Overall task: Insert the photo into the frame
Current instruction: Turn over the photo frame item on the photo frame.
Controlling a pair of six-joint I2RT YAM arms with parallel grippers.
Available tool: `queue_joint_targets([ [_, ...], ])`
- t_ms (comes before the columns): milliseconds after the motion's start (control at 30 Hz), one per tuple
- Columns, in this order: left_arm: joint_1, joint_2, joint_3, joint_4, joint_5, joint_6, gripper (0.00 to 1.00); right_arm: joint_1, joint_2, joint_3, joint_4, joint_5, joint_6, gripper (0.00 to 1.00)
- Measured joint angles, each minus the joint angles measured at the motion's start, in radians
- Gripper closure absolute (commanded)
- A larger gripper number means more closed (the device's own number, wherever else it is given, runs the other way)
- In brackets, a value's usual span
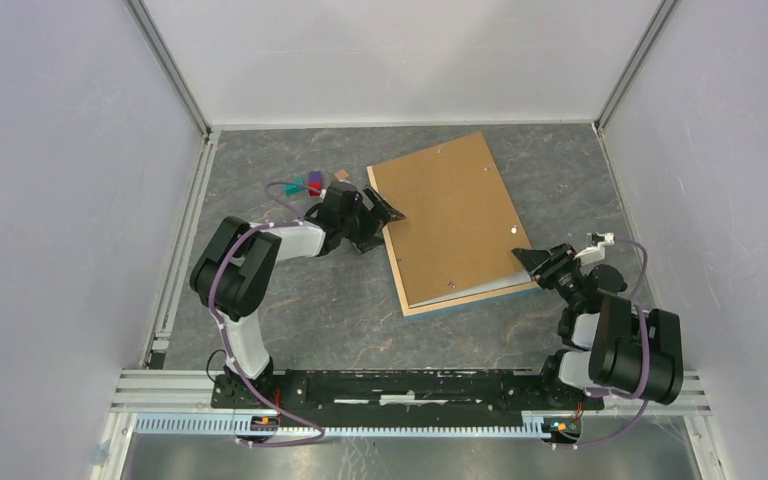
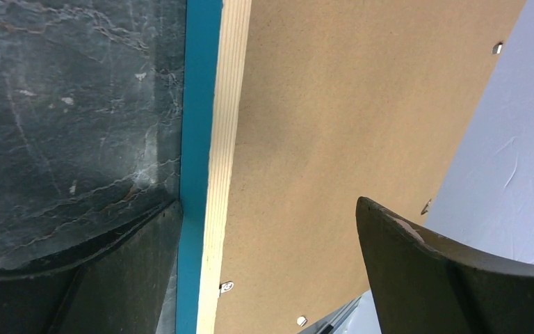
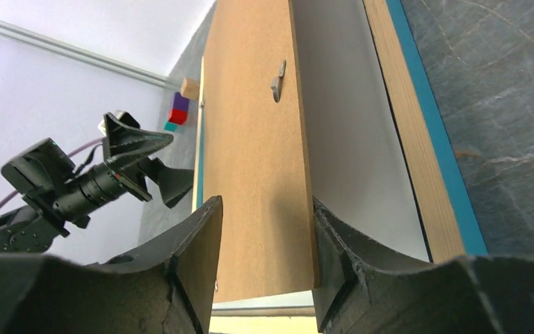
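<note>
The frame (image 1: pixel 450 303) lies face down on the table, and its blue front edge and pale wood back (image 2: pixel 226 139) (image 3: pixel 410 139) show. The brown backing board (image 1: pixel 450 215) (image 2: pixel 334 139) (image 3: pixel 250 139) rests askew on it, raised over a white surface (image 3: pixel 361 139) in the recess. The photo's printed side is hidden. My left gripper (image 1: pixel 380 222) (image 2: pixel 270 205) is open, straddling the frame's far-left edge. My right gripper (image 1: pixel 538 262) (image 3: pixel 265 205) stands open at the board's near-right edge, one finger (image 3: pixel 334 250) against that edge.
Small coloured blocks (image 1: pixel 310 183) (image 3: pixel 177 111) lie on the table behind the left gripper. Pale walls close in the left, far and right sides. A metal rail (image 1: pixel 410 385) carrying both arm bases runs along the near edge.
</note>
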Motion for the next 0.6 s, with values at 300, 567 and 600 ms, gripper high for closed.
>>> queue_joint_targets([
  [300, 0.001, -0.009, -0.011, 0.006, 0.0, 0.0, 0.0, 0.046, 0.083, -0.049, 0.352, 0.089, 0.179, 0.97],
  [567, 0.0, -0.044, -0.024, 0.006, -0.002, 0.0, 0.0, -0.006, -0.009, -0.043, 0.251, 0.045, 0.198, 1.0],
  [600, 0.0, -0.045, -0.024, 0.006, -0.002, 0.0, 0.0, -0.015, 0.002, -0.043, 0.258, 0.032, 0.211, 1.0],
])
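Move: The near right corner of the brown backboard already sits between the right hand's half-open fingers, about 2 cm back and 1 cm to the right. The small metal clip on that board is some 5 cm ahead of the hand and 2 cm left. The photo frame's near right corner lies roughly 5 cm back, 4 cm right and 4 cm below. From the left hand, the backboard corner is about 31 cm right and 9 cm back, slightly higher. The right fingers close from half open onto the backboard's near right corner, pinching it top and underside while the hand lifts almost straight up, about 4 cm, fingertips tipping up some 5 degrees before it slows. The left hand keeps its fingers wide open astride the frame's left rail and rises only about 1 cm. ##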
